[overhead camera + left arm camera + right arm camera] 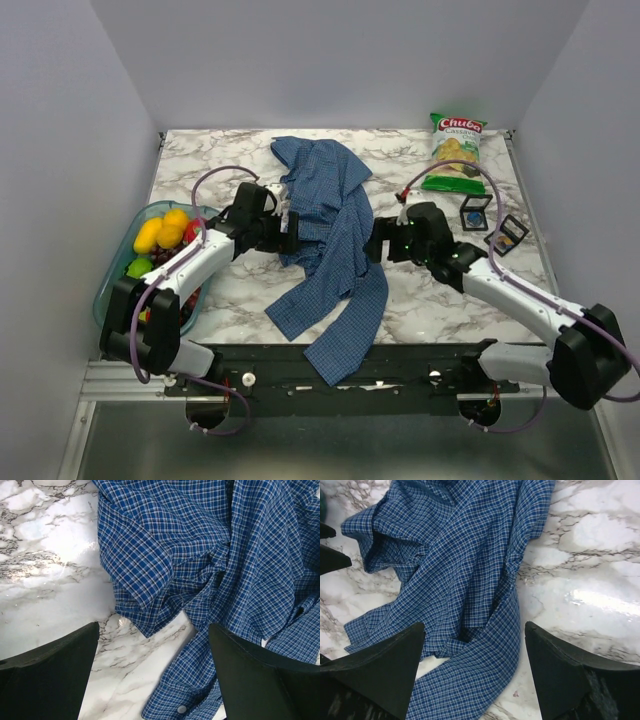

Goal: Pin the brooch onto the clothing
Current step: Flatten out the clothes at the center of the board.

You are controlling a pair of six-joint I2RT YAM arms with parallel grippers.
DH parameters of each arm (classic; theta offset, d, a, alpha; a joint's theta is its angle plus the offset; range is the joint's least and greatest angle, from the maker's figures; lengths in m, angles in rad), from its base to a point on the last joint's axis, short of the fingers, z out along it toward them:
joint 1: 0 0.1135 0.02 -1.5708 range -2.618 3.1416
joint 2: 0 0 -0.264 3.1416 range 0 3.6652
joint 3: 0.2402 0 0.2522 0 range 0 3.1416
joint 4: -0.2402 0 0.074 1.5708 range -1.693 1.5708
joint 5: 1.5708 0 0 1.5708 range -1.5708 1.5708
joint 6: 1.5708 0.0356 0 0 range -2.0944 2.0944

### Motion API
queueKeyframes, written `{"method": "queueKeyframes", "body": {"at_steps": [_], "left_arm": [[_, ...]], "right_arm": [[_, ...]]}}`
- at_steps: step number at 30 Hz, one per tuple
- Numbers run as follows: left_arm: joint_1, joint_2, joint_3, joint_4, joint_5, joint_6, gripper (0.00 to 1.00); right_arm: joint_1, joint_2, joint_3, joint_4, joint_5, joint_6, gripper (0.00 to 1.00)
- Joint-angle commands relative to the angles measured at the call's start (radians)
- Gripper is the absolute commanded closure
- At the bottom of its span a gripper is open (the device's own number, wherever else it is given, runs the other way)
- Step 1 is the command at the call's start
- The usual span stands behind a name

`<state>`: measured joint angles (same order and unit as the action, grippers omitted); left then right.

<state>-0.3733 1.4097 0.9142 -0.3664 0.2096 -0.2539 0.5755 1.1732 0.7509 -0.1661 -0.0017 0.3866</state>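
Note:
The clothing (pixel 325 215), a blue checked shirt, lies crumpled down the middle of the marble table, one sleeve trailing over the near edge. My left gripper (pixel 290 229) stands open against its left side. In the left wrist view the left gripper (pixel 154 626) has a fold of clothing (pixel 200 555) and a white button (pixel 181 709) ahead of it, with nothing held. My right gripper (pixel 372 243) is open at the shirt's right edge. In the right wrist view the right gripper (pixel 475 624) hovers over a sleeve of the clothing (pixel 470 580). I cannot make out the brooch.
Two small black boxes (pixel 475 212) (pixel 508 236) sit behind the right arm, their contents too small to tell. A green chips bag (pixel 455 150) lies at the back right. A clear bowl (pixel 108 290) of fruit stands at the left edge.

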Motion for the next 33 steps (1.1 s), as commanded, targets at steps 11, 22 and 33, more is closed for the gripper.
{"method": "queueKeyframes", "body": {"at_steps": [11, 22, 33], "left_arm": [[0.001, 0.218, 0.112, -0.023, 0.097, -0.016, 0.40], [-0.001, 0.183, 0.112, -0.031, 0.085, -0.010, 0.92], [-0.001, 0.149, 0.115, -0.034, 0.093, -0.005, 1.00]], "right_arm": [[0.198, 0.308, 0.218, -0.003, 0.098, 0.077, 0.14], [0.257, 0.545, 0.317, 0.042, 0.011, 0.146, 0.20], [0.256, 0.651, 0.358, 0.076, -0.063, 0.176, 0.72]]}}
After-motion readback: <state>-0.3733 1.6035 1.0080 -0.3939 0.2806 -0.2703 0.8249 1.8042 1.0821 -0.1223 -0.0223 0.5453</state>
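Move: Just below the left hand, about 5 cm down, 1 cm ahead and 2 cm to its right, is the loose left edge of the clothes. The right hand's spot, the cloth fold at their middle, lies straight to its left, some 14 cm off and 10 cm lower. From the right hand, the left sleeve's middle is about 13 cm back and 16 cm left, the right sleeve's about 17 cm back and 4 cm left. Dipping about 4 cm onto the loose left edge, the left hand shuts its fingers, pinches the cloth and eases up 1 cm with it. Meanwhile the right hand sweeps some 14 cm left over the clothes, then sinks about 10 cm in all onto the middle fold, tipping its fingers further down and closing them to under half open around the fabric. ##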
